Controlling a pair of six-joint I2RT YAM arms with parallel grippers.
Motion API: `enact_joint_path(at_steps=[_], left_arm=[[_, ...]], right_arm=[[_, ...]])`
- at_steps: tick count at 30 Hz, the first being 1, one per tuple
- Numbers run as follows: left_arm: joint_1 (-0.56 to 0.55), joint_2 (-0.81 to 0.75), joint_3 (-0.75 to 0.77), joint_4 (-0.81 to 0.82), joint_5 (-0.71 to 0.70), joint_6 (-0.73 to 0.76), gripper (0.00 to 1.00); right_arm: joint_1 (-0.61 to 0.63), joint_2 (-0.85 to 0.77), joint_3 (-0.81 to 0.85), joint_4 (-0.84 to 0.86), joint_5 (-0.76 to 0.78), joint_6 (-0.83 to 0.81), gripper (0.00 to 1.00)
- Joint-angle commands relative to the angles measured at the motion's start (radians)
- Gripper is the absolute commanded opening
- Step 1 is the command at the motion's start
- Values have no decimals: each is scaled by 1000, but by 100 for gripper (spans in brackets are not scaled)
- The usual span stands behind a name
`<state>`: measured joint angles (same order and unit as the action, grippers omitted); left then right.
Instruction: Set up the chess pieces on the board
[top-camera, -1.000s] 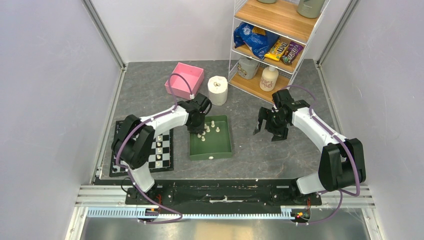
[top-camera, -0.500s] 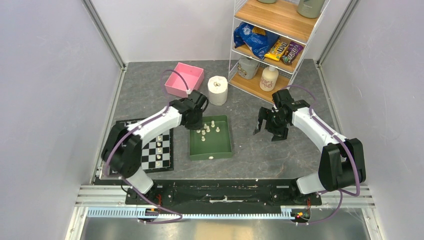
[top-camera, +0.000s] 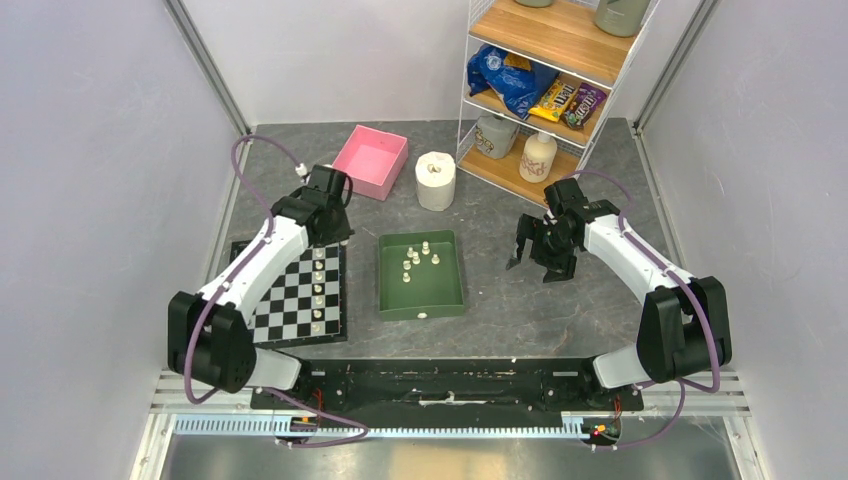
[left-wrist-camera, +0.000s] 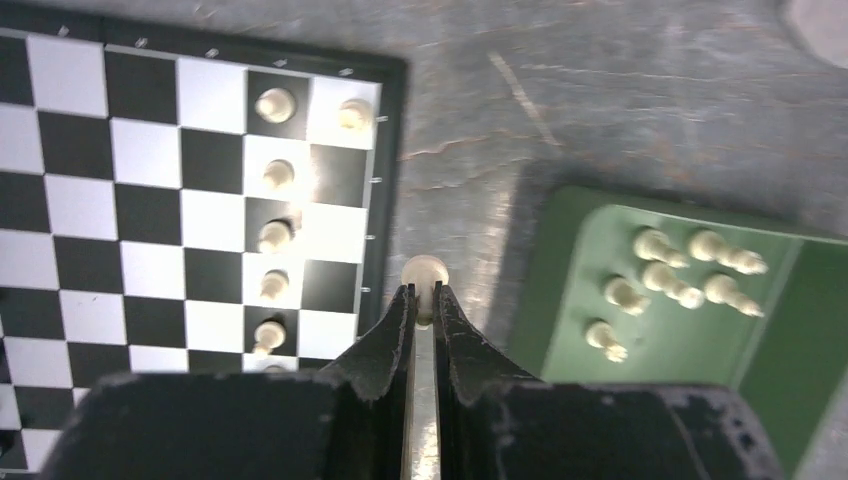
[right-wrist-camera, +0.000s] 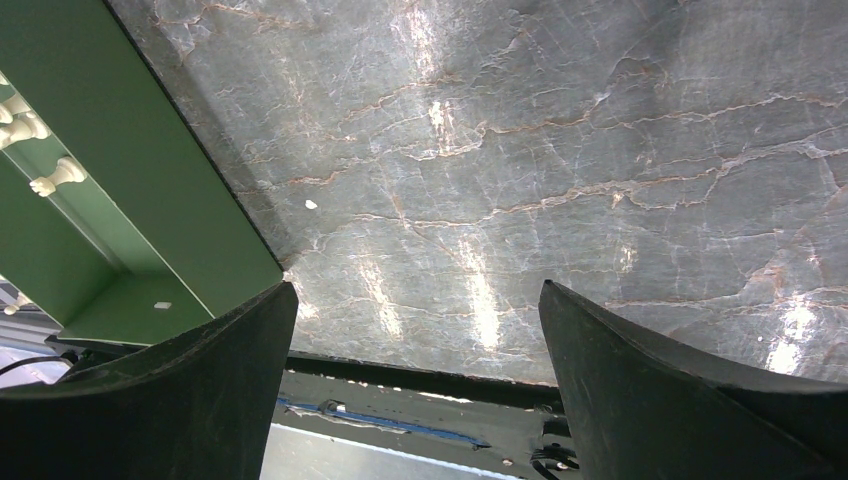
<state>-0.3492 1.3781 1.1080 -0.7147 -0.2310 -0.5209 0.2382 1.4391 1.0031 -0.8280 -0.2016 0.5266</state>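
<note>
My left gripper (top-camera: 328, 232) (left-wrist-camera: 421, 296) is shut on a cream chess piece (left-wrist-camera: 424, 272), whose round base pokes out past the fingertips. It hangs over the bare tabletop just off the right edge of the board (top-camera: 281, 312) (left-wrist-camera: 150, 200). Several chess pieces (top-camera: 318, 290) (left-wrist-camera: 272, 235) stand in a column along the board's right side. More pieces (top-camera: 415, 262) (left-wrist-camera: 680, 275) lie in the green tray (top-camera: 440, 300) (left-wrist-camera: 650, 340) to the right. My right gripper (top-camera: 535, 262) (right-wrist-camera: 417, 290) hovers open and empty over the table, right of the tray.
A pink box (top-camera: 371, 160) and a white paper roll (top-camera: 435, 180) sit behind the tray. A wire shelf (top-camera: 520, 170) with bottles and snack bags stands at the back right. Grey walls close in both sides.
The left arm has swung left from the green tray to the board's far right corner, its gripper shut on a piece. The right arm has not moved.
</note>
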Motion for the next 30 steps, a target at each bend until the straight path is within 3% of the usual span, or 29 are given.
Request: enact_joint_path(at_steps=[1, 12, 30], left_arm=[[70, 42, -43, 42, 34, 21, 2], [137, 160, -36, 70, 36, 46, 2], [191, 224, -68, 145, 31, 71, 2]], right_arm=[[-4, -13, 2, 10, 4, -11, 99], [-4, 3, 8, 13, 3, -11, 99], [-4, 18, 24, 12, 9, -13, 99]])
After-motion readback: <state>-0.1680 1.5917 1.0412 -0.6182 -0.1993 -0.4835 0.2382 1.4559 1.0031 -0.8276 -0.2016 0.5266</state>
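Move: The left hand holds a chess piece; the empty square b8 it is bound for lies about 1 cm ahead, 6 cm left and 10 cm below. The corner rook stands 5 cm ahead and 6 cm left, the nearest pawn on b7 some 1 cm ahead and 9 cm left; the green tray's middle is roughly 16 cm right and 4 cm back. From the idle right hand, b8 is about 48 cm left and 3 cm ahead. The left hand lowers the still-pinched piece about 8 cm and leftward 5 cm towards b8, fingers tipping steeper. ##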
